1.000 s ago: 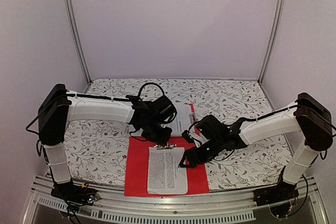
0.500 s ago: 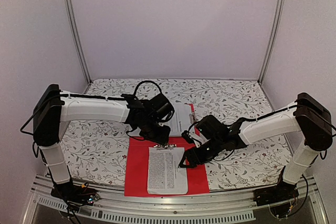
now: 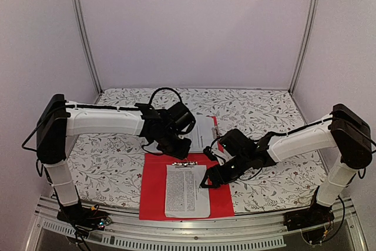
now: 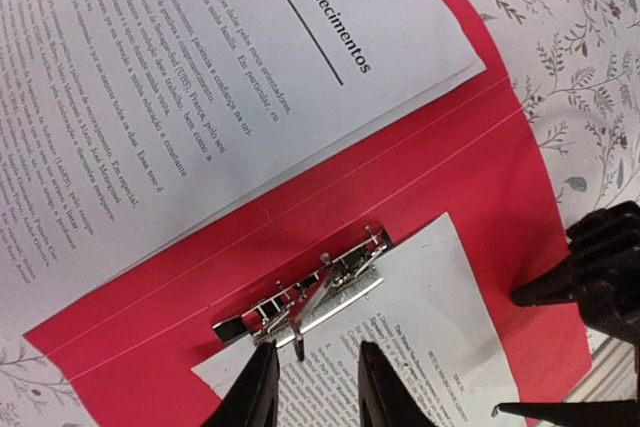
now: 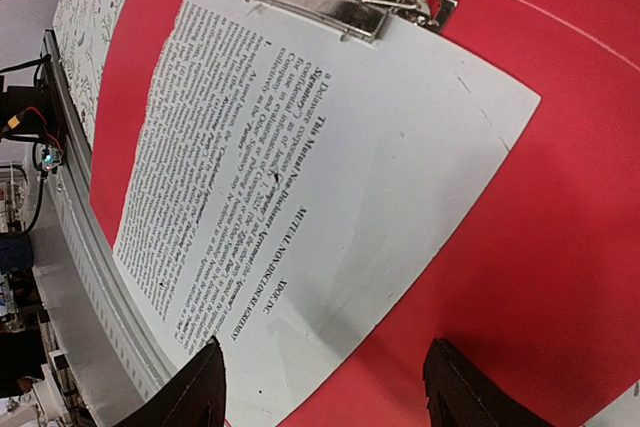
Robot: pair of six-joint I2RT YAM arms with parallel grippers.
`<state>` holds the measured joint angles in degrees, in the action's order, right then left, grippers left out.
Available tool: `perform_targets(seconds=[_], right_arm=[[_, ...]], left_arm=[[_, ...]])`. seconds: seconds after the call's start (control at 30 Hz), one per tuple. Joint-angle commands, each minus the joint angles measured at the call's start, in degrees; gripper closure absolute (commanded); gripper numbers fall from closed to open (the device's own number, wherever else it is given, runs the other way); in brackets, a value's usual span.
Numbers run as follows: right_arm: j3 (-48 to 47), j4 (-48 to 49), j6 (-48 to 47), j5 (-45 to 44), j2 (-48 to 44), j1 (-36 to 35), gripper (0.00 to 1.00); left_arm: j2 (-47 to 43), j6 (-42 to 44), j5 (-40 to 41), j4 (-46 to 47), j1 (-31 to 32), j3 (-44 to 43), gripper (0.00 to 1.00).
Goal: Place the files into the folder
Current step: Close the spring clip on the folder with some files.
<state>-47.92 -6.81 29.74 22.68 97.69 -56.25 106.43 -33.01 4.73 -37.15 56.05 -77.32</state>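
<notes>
The red folder (image 3: 153, 198) lies open at the table's near edge. One of the files (image 3: 187, 192) rests on its near half with its top edge under the metal clip (image 3: 184, 163). A second printed sheet (image 3: 204, 129) lies across the far half. My left gripper (image 3: 179, 152) hovers just over the clip (image 4: 310, 297). Its fingers (image 4: 258, 392) stand narrowly apart, and only the clip's lever tip shows between them, ungripped. My right gripper (image 3: 207, 183) is wide open over the clipped sheet's right edge (image 5: 330, 177) and bare red folder (image 5: 560, 197).
A floral-patterned cloth (image 3: 106, 163) covers the table around the folder. A metal rail (image 3: 194, 236) runs along the near edge below the folder. Pale walls and two upright posts (image 3: 82, 33) close in the back and sides.
My left arm has drawn back slightly from the clip, and its jaws widened, then narrowed again. The right arm, the folder and both sheets have stayed put.
</notes>
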Motion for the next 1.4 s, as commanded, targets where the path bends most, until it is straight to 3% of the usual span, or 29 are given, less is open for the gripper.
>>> perform_targets(seconds=[0.0, 1.0, 1.37], right_arm=[[0.5, -1.7, 0.4, 0.0, 1.4, -0.3, 0.32], [0.5, -1.6, 1.0, 0.5, 1.5, -0.2, 0.33], [0.5, -1.7, 0.0, -1.0, 0.6, -0.2, 0.33]], left_arm=[[1.7, 0.8, -0.3, 0.2, -0.7, -2.3, 0.74], [2.4, 1.1, 1.7, -0.7, -1.6, -1.4, 0.96], [0.9, -3.7, 0.8, 5.9, -1.6, 8.1, 1.0]])
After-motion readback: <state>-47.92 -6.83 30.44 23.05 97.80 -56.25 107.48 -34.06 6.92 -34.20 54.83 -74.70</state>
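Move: The spring clip lies almost right under the left hand, some 6 cm below and 1 cm back, its lever standing up towards the fingers. The small file under the clip has its middle roughly 11 cm back and 6 cm below; the large file's middle is about 10 cm ahead, 2 cm left and 6 cm below. From the right hand the clip is about 7 cm ahead, 7 cm left and 2 cm lower. The left fingers close fully over the clip's lever as the hand sinks about 2 cm, easing forward, then left. ##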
